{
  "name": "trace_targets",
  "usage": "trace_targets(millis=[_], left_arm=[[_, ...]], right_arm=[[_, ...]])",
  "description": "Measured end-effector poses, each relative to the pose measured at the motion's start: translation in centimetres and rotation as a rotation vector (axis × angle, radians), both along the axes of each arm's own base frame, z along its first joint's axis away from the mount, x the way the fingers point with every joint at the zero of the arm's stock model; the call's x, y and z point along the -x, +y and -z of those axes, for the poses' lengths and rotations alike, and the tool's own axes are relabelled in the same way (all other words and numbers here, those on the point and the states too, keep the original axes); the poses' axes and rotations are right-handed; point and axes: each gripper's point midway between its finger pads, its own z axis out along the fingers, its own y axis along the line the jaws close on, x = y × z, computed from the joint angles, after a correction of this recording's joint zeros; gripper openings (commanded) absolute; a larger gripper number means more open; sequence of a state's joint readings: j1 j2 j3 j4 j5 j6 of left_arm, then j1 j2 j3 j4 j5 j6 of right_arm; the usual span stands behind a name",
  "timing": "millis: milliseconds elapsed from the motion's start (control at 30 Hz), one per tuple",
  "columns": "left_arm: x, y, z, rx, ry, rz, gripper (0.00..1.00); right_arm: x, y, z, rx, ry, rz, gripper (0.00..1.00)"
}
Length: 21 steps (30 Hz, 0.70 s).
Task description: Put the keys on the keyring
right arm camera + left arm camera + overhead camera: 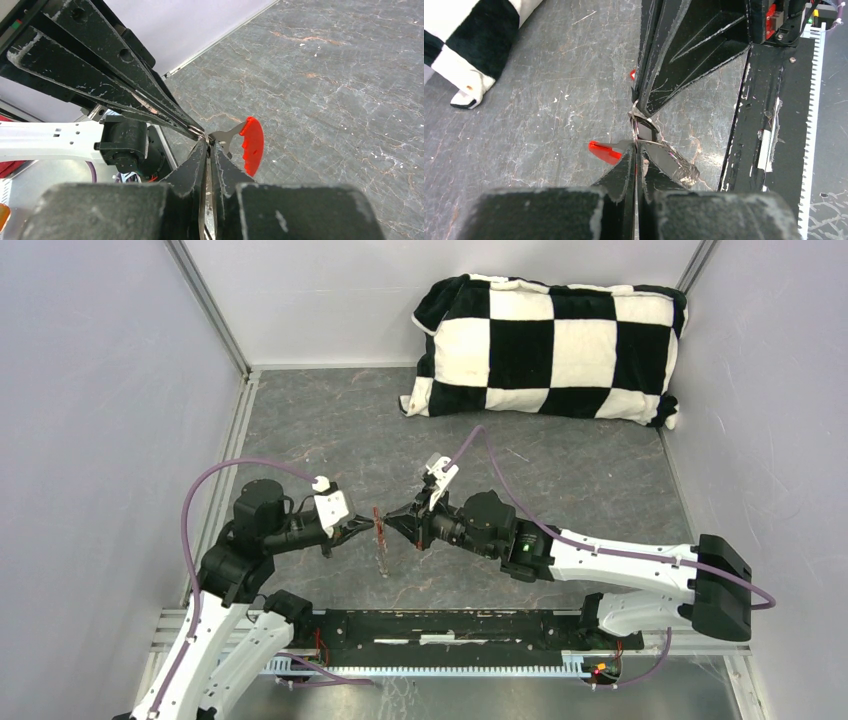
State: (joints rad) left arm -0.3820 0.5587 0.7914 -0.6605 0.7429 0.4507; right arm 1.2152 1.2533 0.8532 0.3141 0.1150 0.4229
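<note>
My left gripper (370,524) and right gripper (392,522) meet tip to tip above the table. Between the tips runs a thin silver ring (634,120) of the keyring. The left gripper (636,146) is shut on it. The right gripper (209,144) pinches the same rings (198,131), its jaws almost touching. The red fob (383,552) dangles below on a metal tab and shows on the far side of the fingers (251,145). A dark, shiny piece with a silvery end (679,165), seemingly a key, hangs against the near side of my left fingers.
A black-and-white checkered pillow (545,345) lies at the back right. The black base rail (450,625) runs along the near edge. Grey walls close in left, right and back. A small red bit (632,74) peeks from behind the right finger.
</note>
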Motion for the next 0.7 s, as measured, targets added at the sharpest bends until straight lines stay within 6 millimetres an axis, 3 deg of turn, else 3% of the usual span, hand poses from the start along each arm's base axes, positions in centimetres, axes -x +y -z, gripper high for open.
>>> trace_targets(millis=[333,533,700], left_arm=[[0.6,-0.3,-0.5,0.008,-0.047,0.056,0.02],[1.1,-0.5,-0.5,0.008,-0.062,0.096,0.02],[1.8,-0.6,0.0,-0.008,-0.055,0.134,0.02]], right_arm=[[0.1,-0.4,0.2,0.021,0.001,-0.021,0.30],[0.2,-1.0,1.1,0.095,-0.035,-0.059,0.45],[0.8,-1.5,-0.6,0.158,-0.185,-0.171,0.55]])
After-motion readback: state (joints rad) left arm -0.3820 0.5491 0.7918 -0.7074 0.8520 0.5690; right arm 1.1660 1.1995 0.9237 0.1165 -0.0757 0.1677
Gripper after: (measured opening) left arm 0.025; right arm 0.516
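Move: Between the two nearly touching grippers, the keyring's wire loop is pinched in the left fingertips, its middle about 1 cm to their right, and sits about 1 cm to the left of the right fingertips, which are just parting on it. Its red handle hangs some 4 cm ahead of the right hand, 1 cm left and 4 cm below. The red key tag lies on the table about 20 cm to the right hand's right, 7 cm ahead and well below. Opening from barely parted to about half wide, the right fingers release the loop and the hand draws off to its right by about 1.5 cm, dipping about 1 cm and then rising again as its wrist turns some 15 degrees, partly counter-clockwise. The left hand keeps its pinch on the loop and carries it back about 2 cm, turning slightly clockwise. ##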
